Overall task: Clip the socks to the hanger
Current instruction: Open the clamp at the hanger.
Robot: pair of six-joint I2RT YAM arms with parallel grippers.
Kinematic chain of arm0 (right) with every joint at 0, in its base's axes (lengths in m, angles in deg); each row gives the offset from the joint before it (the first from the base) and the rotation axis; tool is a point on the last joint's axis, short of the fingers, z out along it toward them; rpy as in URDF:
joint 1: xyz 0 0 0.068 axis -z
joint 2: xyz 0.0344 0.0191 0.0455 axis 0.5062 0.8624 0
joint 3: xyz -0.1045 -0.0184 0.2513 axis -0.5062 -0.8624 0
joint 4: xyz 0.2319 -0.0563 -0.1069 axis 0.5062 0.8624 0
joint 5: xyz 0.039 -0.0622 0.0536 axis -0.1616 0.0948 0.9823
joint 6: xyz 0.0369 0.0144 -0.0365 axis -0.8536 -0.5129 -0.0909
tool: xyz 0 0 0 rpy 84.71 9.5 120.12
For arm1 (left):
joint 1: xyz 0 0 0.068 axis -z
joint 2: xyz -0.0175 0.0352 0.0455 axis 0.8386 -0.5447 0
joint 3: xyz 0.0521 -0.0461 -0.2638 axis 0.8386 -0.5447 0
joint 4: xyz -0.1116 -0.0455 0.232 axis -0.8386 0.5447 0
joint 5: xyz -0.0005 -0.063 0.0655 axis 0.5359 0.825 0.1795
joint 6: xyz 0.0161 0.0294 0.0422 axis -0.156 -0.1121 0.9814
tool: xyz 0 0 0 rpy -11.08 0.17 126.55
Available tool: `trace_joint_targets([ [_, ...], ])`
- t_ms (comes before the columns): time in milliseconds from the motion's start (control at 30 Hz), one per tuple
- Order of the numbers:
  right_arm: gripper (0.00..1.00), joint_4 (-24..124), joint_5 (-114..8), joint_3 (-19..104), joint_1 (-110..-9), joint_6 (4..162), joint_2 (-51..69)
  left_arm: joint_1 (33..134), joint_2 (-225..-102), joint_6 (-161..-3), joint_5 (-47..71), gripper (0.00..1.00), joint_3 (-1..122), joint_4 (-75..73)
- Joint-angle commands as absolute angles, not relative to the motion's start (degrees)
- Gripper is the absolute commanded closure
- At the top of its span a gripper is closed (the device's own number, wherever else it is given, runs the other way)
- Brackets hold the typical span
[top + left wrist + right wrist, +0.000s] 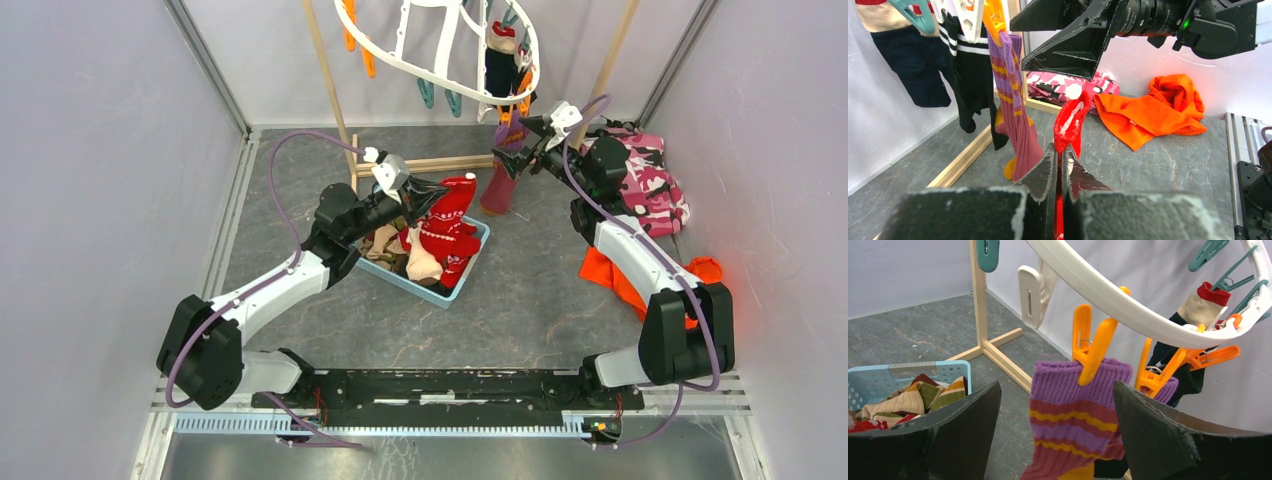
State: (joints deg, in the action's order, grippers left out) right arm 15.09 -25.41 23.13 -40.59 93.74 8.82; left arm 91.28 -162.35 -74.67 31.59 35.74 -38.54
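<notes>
My left gripper (436, 196) (1062, 156) is shut on a red sock with white patterns (452, 212) (1071, 117), lifted above the blue basket (415, 292). Several more socks (908, 402) lie in that basket. The white hanger (372, 50) (1108, 296) hangs overhead with teal and orange clips. A purple sock with orange stripes (500, 182) (1078, 405) hangs from an orange clip (1093, 347). My right gripper (514, 148) (1057, 386) stands open with a finger on either side of that sock, not touching it. Dark socks (500, 70) hang further along.
The wooden pole rack (330, 85) stands behind the basket, its base bar (1003, 360) on the floor. A pink camouflage garment (652, 182) and an orange cloth (615, 272) lie at the right. Grey walls close in left, right and back.
</notes>
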Motion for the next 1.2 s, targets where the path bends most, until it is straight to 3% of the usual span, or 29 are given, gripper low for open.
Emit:
trace_joint_targets([
  [0,0.12,15.42,-21.91,25.91,-40.0,94.15,7.8,91.7,-161.13,-76.16,32.7,0.98,37.52,-38.9],
  [400,0.14,15.7,5.06,22.87,-39.66,94.88,2.35,91.67,-160.43,-70.29,33.27,0.98,39.34,-33.28],
  [800,0.24,26.03,0.72,24.49,-46.85,102.02,2.79,91.71,-160.98,-75.08,34.01,0.98,39.81,-38.4],
  [967,0.32,26.0,0.41,24.41,-48.19,101.37,3.32,91.66,-160.38,-75.89,33.88,0.98,39.16,-39.31],
  [1167,0.55,24.37,1.16,24.59,-49.09,99.59,3.44,91.67,-160.19,-76.13,33.42,0.98,38.95,-39.6],
])
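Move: The empty right hand goes for the red sock's cuff, about 12 cm back, 10 cm to its left and 2 cm lower. The striped sock hangs some 5 cm ahead of this hand and 3 cm left, its middle 10 cm below; an empty white clip is 6 cm ahead, 6 cm left and 6 cm up. The left fingers already pinch the red sock, its cuff about 4 cm right, 1 cm ahead and 2 cm above them. The right hand swings back roughly 12 cm and left 8, turning counter-clockwise, fingers half closing around the cuff. ##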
